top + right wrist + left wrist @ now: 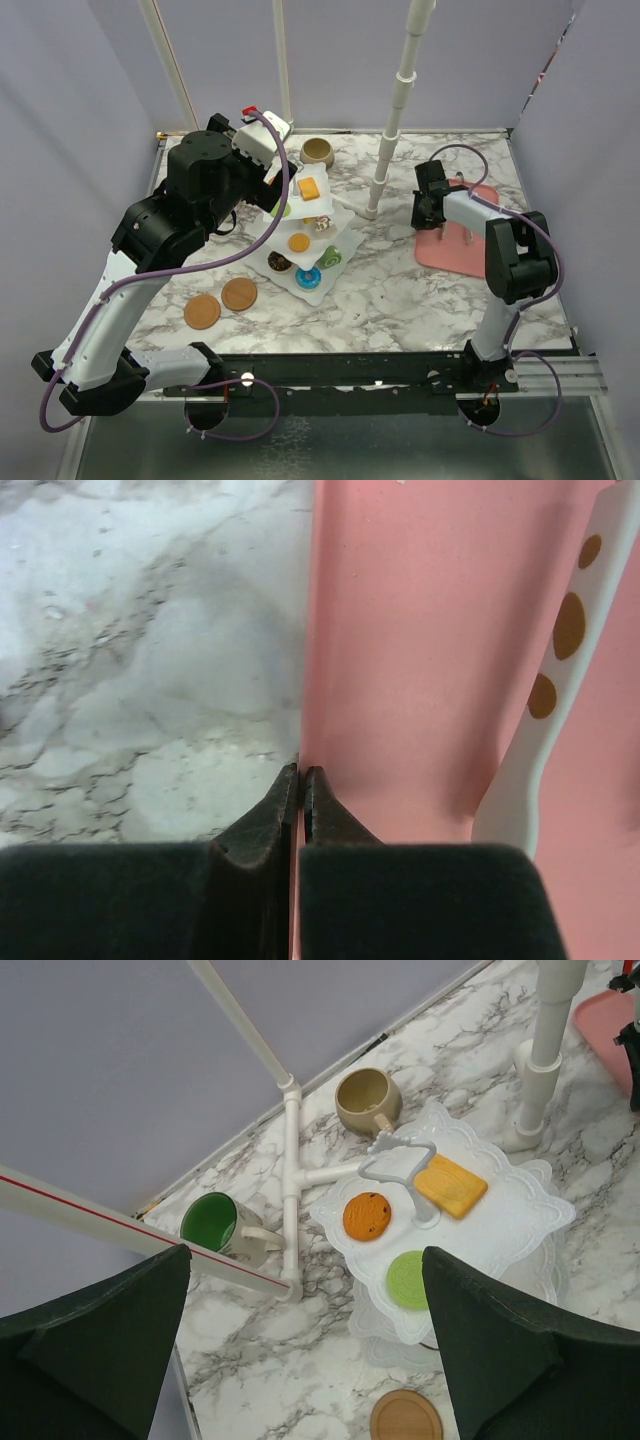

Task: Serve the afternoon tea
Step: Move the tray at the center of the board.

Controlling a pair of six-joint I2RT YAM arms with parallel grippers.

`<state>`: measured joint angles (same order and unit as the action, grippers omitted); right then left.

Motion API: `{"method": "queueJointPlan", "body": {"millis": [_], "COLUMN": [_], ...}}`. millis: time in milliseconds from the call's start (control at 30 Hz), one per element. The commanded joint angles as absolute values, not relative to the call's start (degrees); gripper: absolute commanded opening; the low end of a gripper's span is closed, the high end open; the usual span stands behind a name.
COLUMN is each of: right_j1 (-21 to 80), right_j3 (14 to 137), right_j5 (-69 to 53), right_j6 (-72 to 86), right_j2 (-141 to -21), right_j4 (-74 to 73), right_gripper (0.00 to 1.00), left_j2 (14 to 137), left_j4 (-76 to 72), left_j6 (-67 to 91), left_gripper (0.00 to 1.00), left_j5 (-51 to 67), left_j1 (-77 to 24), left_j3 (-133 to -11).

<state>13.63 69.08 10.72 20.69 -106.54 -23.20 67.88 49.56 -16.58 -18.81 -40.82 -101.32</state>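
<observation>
The white three-tier stand (345,240) (500,1210) sits mid-table with toy pastries on it. Its top plate holds an orange cookie (367,1216), a yellow slice (309,189) (451,1185) and a green disc (408,1280). A blue donut (307,277) lies on a lower tier. The tan mug (318,152) (365,1100) stands behind the stand, and the green-lined mug (215,1225) is to its left. My left gripper (268,172) (305,1260) hovers open, high over the stand's left side. My right gripper (428,215) (301,770) is shut on the left rim of the pink tray (455,250) (400,630).
Tongs (540,730) lie on the pink tray. Two wooden coasters (202,312) (239,294) (405,1418) rest in front of the stand. A white upright pole (390,120) (545,1050) stands between stand and tray, and a low pipe frame (291,1180) runs by the green mug.
</observation>
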Motion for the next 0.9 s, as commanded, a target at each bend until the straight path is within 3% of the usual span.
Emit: {"method": "queueJointPlan", "body": {"millis": [0, 533, 633, 733, 867], "right_j1": [9.5, 7.1, 7.2, 7.2, 9.8], "right_j3": [71.2, 81.6, 79.3, 75.1, 72.8], "right_j5": [10.6, 22.7, 23.2, 19.6, 18.8], "right_j6": [13.9, -0.5, 3.4, 6.5, 6.8], "right_j2": [-107.9, -116.4, -112.3, -104.9, -96.0], "right_j4": [-24.6, -26.9, -26.3, -24.2, -24.2], "right_gripper": [0.01, 0.01, 0.16, 0.37, 0.48], "left_j2": [66.9, 65.7, 66.3, 66.9, 68.2], "left_j4": [50.6, 50.9, 52.0, 52.4, 52.4], "left_j6": [-15.6, -16.2, -16.0, -14.9, -13.0], "left_gripper": [0.99, 0.99, 0.99, 0.99, 0.99], "left_j5": [-17.0, -16.0, -15.7, -16.2, -18.1], "left_j1": [-40.4, -40.4, -40.4, -40.4, -40.3], "left_j3": [-100.2, -98.6, -98.7, -98.8, -99.5]}}
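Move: At the pink tray's left rim, the right hand's shut fingertips are already on it; the tray's middle lies about 14 cm to its right, level fore and aft and 1 cm lower. The spoon is some 8 cm right and 3 cm ahead, the fork about 15 cm right and 3 cm ahead. The white post's foot stands 15 cm left, 4 cm forward. From the raised left hand, the tray is roughly 56 cm right, 13 cm forward and 43 cm down. Keeping its fingers shut at the left rim, the right hand drags the pink tray right and forward, away from the white post, about 8 cm right and 5 cm forward at the farthest, its fingertips swinging some 15 degrees to the right. Near the end it opens to almost half, draws back 2–3 cm and rises about 3.5 cm, coming free of the rim. ##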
